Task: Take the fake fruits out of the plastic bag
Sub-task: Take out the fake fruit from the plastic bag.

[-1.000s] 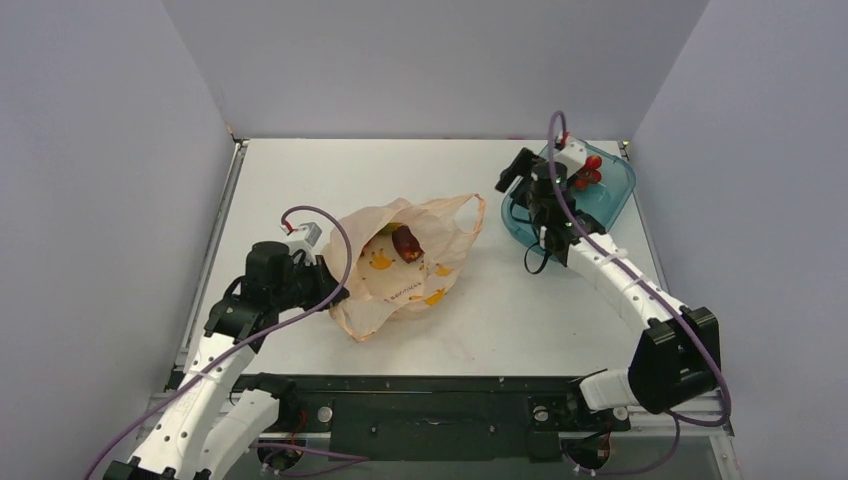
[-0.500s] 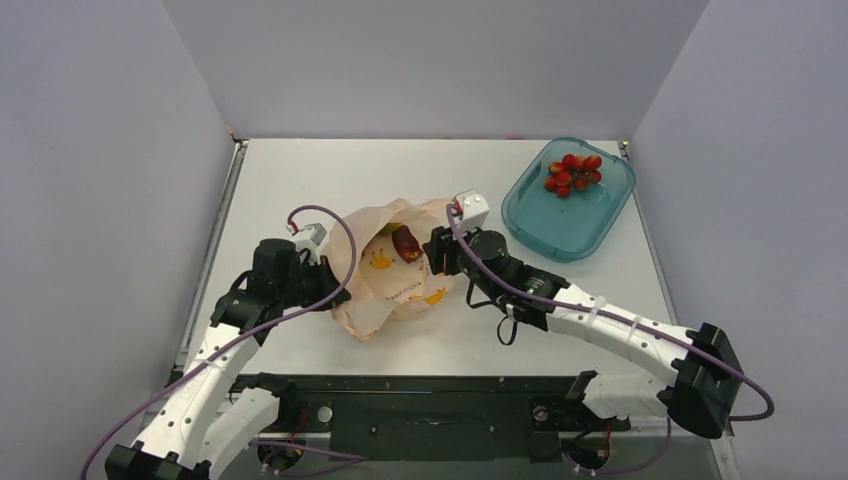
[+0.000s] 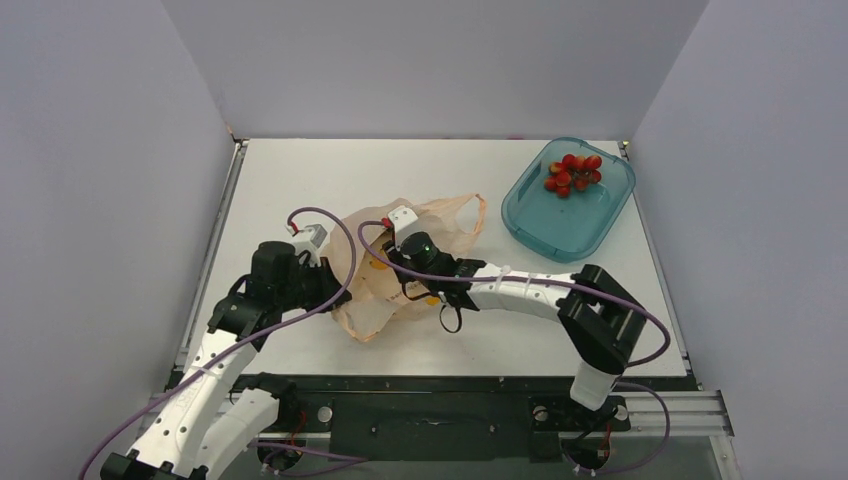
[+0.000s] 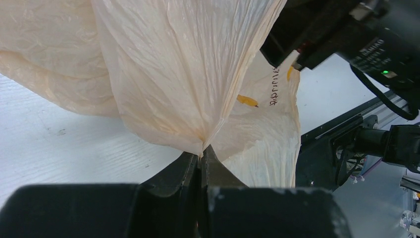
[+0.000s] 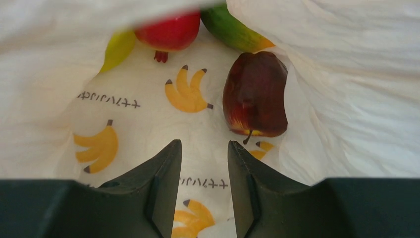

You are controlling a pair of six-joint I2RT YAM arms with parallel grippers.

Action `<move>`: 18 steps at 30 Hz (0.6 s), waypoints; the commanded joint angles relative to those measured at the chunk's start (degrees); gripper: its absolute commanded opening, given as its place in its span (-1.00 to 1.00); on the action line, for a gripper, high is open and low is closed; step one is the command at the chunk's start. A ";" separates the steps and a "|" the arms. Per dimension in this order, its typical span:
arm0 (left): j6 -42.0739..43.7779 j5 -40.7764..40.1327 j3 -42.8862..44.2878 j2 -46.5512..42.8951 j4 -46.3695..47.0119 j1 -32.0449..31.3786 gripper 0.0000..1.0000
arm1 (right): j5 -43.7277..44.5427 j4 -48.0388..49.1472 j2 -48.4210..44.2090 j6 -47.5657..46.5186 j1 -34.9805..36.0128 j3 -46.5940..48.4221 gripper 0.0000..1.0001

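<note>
The pale-orange plastic bag (image 3: 440,215) lies mid-table with its mouth open. My left gripper (image 3: 335,288) is shut on a pinched fold of the plastic bag (image 4: 173,74), as the left wrist view shows at the left gripper (image 4: 202,151). My right gripper (image 3: 390,263) reaches into the bag's mouth and hides the fruits from above. Its wrist view shows the right gripper (image 5: 204,144) open and empty inside the bag (image 5: 346,74). A dark maroon fruit (image 5: 255,94) lies just beyond its right fingertip. A red round fruit (image 5: 171,29), a yellow-green one (image 5: 119,49) and a mango shape (image 5: 233,27) lie farther in.
A teal translucent tub (image 3: 590,225) stands at the back right with a red berry cluster (image 3: 573,172) in it. Grey walls close in three sides of the white table (image 3: 300,180). The black rail (image 3: 430,410) runs along the near edge.
My right arm swung from over the tub to the bag, leaving the berry cluster in the tub, and its jaws narrowed. The left gripper kept its hold on the bag.
</note>
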 commanded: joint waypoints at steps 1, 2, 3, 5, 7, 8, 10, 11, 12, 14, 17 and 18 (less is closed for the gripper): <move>-0.12 -0.54 1.67 -0.28 0.71 -0.43 -1.00 | 3.55 3.90 5.44 -4.08 0.34 7.19 -0.28; -0.05 -0.55 1.75 -0.09 0.68 -0.56 -1.00 | 4.44 3.47 6.37 -4.69 0.34 8.00 -0.27; -0.09 -0.59 1.77 0.05 0.63 -0.60 -1.00 | 5.15 3.43 8.11 -4.80 0.34 9.44 -0.26; -0.15 -0.77 1.88 0.23 0.51 -0.82 -1.00 | 8.15 3.25 9.98 -4.90 0.37 10.59 -0.22; -0.22 -1.18 1.90 0.17 0.38 -1.17 -1.00 | 10.90 3.84 11.06 -5.17 0.37 11.10 -0.16; -0.23 -1.42 1.87 0.11 0.36 -1.34 -1.00 | 12.72 3.76 11.52 -5.46 0.37 11.41 -0.15; -0.33 -1.63 1.91 0.02 0.39 -1.45 -1.00 | 15.12 3.33 12.70 -6.28 0.37 12.44 -0.06; -0.36 -1.65 1.87 0.01 0.40 -1.48 -1.00 | 16.56 3.27 13.47 -6.61 0.33 12.99 0.02; -0.33 -1.67 1.91 0.12 0.41 -1.51 -1.00 | 17.36 3.07 13.91 -7.08 0.35 13.23 0.07; -0.30 -1.67 1.86 0.36 0.34 -1.51 -1.00 | 18.63 2.60 14.96 -7.63 0.24 14.05 0.21; -0.30 -1.61 1.93 0.51 0.27 -1.51 -1.00 | 19.09 2.66 16.54 -8.34 0.11 14.84 0.39; -0.30 -1.59 1.88 0.59 0.29 -1.47 -1.00 | 19.32 2.67 16.98 -8.63 0.11 15.33 0.46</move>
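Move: The dark red apple in the open bag lies about 7 cm ahead of my right hand, roughly 1 cm to its right and 7 cm below. The green fruit sits about 3 cm farther out than the apple and 6 cm to its left; the pomegranate is level with the apple, some 11 cm to its left. From my left hand, which holds the bag's rim, the apple is about 10 cm ahead, 11 cm right and 8 cm below. I push my right hand deeper into the bag towards the apple, about 6.5 cm forward and a few centimetres down, swinging slightly left at first and then easing back. As I go I spread the half-closed fingers well apart, tip them up a little and turn the wrist some 10 degrees clockwise. My left hand keeps its pinch on the rim and holds the bag open. ##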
